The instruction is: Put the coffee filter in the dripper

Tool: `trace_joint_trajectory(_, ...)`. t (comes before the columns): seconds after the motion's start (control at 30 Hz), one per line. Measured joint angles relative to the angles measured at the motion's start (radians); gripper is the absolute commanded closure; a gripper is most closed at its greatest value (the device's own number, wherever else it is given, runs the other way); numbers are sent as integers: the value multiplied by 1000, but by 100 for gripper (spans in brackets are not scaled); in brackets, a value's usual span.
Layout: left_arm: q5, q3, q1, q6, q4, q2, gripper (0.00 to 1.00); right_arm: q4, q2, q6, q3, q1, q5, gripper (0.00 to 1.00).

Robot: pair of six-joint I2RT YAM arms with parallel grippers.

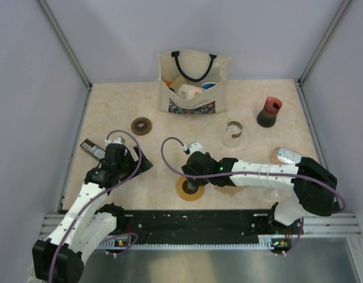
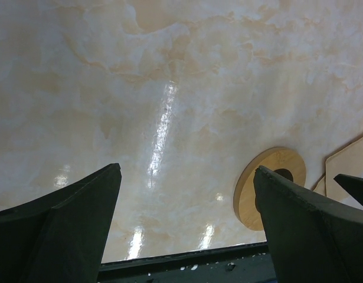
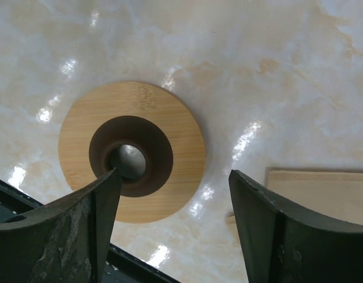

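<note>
A flat tan ring (image 3: 169, 127) with a dark funnel-like centre and a hole lies near the table's front edge (image 1: 190, 190); I cannot tell whether it belongs to the dripper. My right gripper (image 3: 174, 174) hovers over it, open, its left fingertip (image 3: 107, 183) at the hole and the other finger past the rim. The coffee filter (image 3: 323, 191), ribbed tan paper, lies flat just right of the ring, partly behind that finger. The left wrist view shows the filter (image 2: 349, 168) beyond the ring (image 2: 270, 183). My left gripper (image 2: 187, 167) is wide open over bare table (image 1: 140, 165).
A cloth bag (image 1: 193, 82) with items stands at the back. A dark brown ring (image 1: 141, 125), a clear glass cup (image 1: 233, 131), a brown grinder with a red top (image 1: 268, 112), a small bottle (image 1: 287, 155) and a black flat object (image 1: 92, 148) sit around. A black rail (image 1: 199, 221) runs along the front.
</note>
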Motion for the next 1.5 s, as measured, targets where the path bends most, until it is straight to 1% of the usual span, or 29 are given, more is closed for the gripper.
trace_joint_trajectory(0.17,-9,0,0,-3,-1,10,1,44,50,3,1,24,-2,39)
trace_joint_trajectory(0.27,-18,0,0,-6,-5,21,1,53,86,6,1,25,-2,46)
trace_joint_trajectory(0.33,-20,0,0,-7,-5,21,1,57,101,9,1,25,-2,48)
trace_joint_trajectory(0.5,-23,0,0,-11,-5,21,1,77,126,32,1,25,-5,60)
trace_joint_trajectory(0.57,-25,0,0,-13,-5,21,1,87,134,47,1,25,-2,67)
trace_joint_trajectory(0.63,-27,0,0,-16,-5,21,1,96,137,66,1,26,-1,79)
trace_joint_trajectory(0.7,-30,0,0,-19,-5,21,1,107,142,88,1,32,2,87)
trace_joint_trajectory(0.73,-31,0,0,-20,-6,21,1,108,145,100,3,34,8,92)
trace_joint_trajectory(0.8,-35,0,0,-21,-6,23,1,104,148,115,11,38,16,98)
trace_joint_trajectory(0.83,-35,0,0,-21,-6,24,1,100,149,117,15,38,19,100)
trace_joint_trajectory(1.0,-25,0,0,-21,-6,25,1,98,134,119,18,38,44,100)
trace_joint_trajectory(1.1,13,0,0,-18,2,24,1,126,58,95,-16,37,24,100)
trace_joint_trajectory(1.17,67,-1,0,-9,24,15,1,161,-14,74,-48,27,-25,100)
trace_joint_trajectory(1.23,126,-8,0,-1,57,-6,1,210,-82,56,-79,2,-114,100)
trace_joint_trajectory(1.33,239,-36,0,5,137,-66,1,320,-182,49,-135,-108,-359,100)
trace_joint_trajectory(1.43,418,-90,0,0,288,-130,1,375,-251,38,-160,-222,-568,100)
trace_joint_trajectory(1.5,552,-134,-1,-19,437,-151,1,395,-290,33,-159,-266,-698,100)
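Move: Just past the right hand's open fingers lies the wooden ring with the brown collar, its middle about 4 cm to the left, 1 cm back and 5 cm below. The coffee filter lies some 14 cm to the right of the ring and 3 cm farther out; the glass server stands about 19 cm beyond the ring and 14 cm to its right. From the left hand the ring is roughly 16 cm right, 5 cm back and 8 cm down. Sinking about 3.5 cm while easing a little to the left, the right hand shuts its fingers on the near-right part of the brown collar, then carries the ring straight up some 14 cm, rolling about 40 degrees so its fingers swing to point left. Late on, the left hand, still wide open, heads right and up about 8 cm each towards the raised ring, turning clockwise and tipping upward. ##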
